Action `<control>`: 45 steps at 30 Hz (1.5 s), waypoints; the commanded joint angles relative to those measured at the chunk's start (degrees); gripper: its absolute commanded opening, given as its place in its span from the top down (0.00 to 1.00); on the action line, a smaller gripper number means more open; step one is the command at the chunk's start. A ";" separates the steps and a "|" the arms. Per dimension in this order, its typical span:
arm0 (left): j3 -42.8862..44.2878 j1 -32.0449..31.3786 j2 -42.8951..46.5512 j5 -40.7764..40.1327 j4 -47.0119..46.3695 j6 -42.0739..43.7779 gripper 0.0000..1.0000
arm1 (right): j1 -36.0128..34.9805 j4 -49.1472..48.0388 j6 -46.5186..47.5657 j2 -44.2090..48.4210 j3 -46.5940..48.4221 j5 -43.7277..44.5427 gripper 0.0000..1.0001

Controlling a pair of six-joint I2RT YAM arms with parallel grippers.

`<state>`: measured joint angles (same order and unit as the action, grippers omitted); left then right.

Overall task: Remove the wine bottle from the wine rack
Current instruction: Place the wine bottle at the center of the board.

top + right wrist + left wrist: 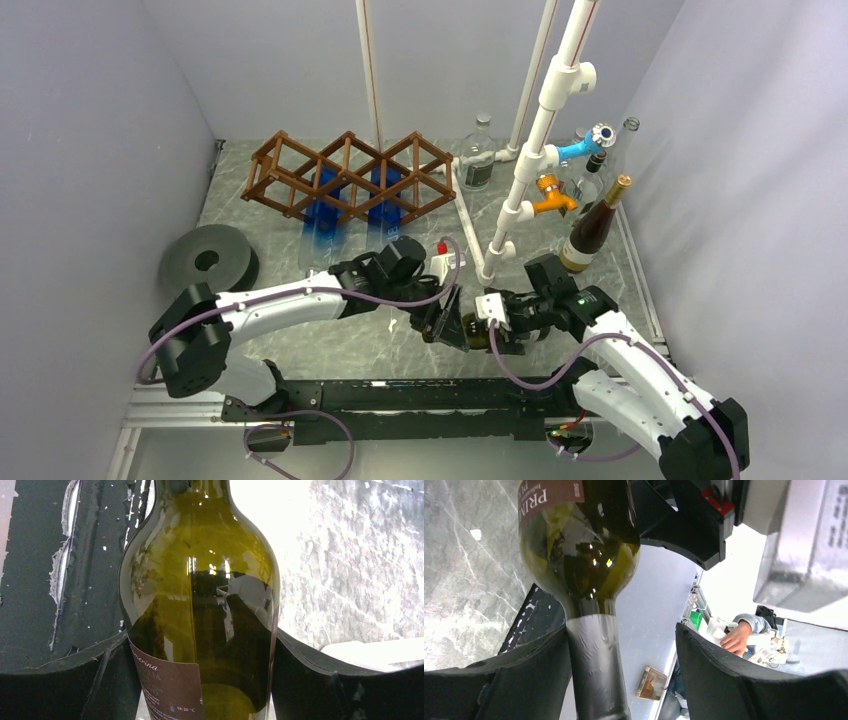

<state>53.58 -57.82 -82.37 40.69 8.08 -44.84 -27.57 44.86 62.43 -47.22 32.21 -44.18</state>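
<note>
A dark green wine bottle (466, 331) with a brown label hangs low over the table's near edge, between my two grippers and away from the wine rack (345, 172). The right gripper (200, 636) is shut on the wine bottle (200, 570), a finger pressed on each side of its wide body. The left gripper (623, 635) is open around the foil-wrapped neck (596, 672). That neck rests against the left finger (539, 670), with a wide gap to the other finger. In the top view the left gripper (440, 324) and right gripper (497, 335) face each other. Two blue bottles (325, 205) lie in the rack.
A grey disc (207, 260) lies at the left. A white pipe frame (530, 150) with blue and orange taps stands right of the rack. A clear bottle (478, 155) and a dark gold-capped bottle (592, 225) stand at the back right. A black rail (400, 395) runs along the near edge.
</note>
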 commanded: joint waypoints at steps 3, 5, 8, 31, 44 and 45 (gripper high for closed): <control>-2.33 0.59 6.94 -3.93 -1.95 2.30 0.21 | 1.43 -0.14 0.02 1.31 4.23 -4.69 1.00; -3.41 0.74 9.57 -6.60 -2.99 2.16 0.19 | 2.04 0.32 0.16 1.57 4.40 -5.33 1.00; -5.22 0.78 13.33 -10.58 -5.38 2.05 0.18 | 3.03 1.43 0.58 1.90 4.77 -6.42 1.00; -28.72 0.76 51.06 -44.29 -17.16 -0.46 0.00 | 7.44 2.82 -1.57 2.49 6.51 -8.90 1.00; -40.35 0.73 55.65 -44.32 -36.63 0.95 0.00 | 9.61 0.16 -6.65 1.32 6.64 -9.58 1.00; -40.50 0.77 54.99 -44.16 -37.47 1.06 0.00 | 9.70 -0.05 -7.15 1.14 6.72 -9.60 1.00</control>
<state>13.56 -57.19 -26.11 -3.22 -19.59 -44.62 -18.44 49.21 57.93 -46.06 35.42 -49.76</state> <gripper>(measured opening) 0.994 0.771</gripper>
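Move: The right hand already holds the wine bottle round its body, neck up and to the left; the board's centre lies about 16 cm ahead of this hand, 14 cm to its left and 10 cm below, and the foot of the white pipe about 13 cm straight ahead. The bottle's silver neck is between the left hand's loosened fingers, its middle some 8 cm to that hand's right, 2 cm ahead and 7 cm lower. The left hand draws its already loosened fingers off the bottle's neck and, opening them fully, backs away about 12 cm to the left and 6 cm forward, rising some 9 cm before sinking a little, while it swings counter-clockwise and tips up until the fingers point forward-right and nearly level. The right hand keeps its grip round the body and lifts the bottle about 2.5 cm, edging slightly right and forward and turning some 10 degrees clockwise. ##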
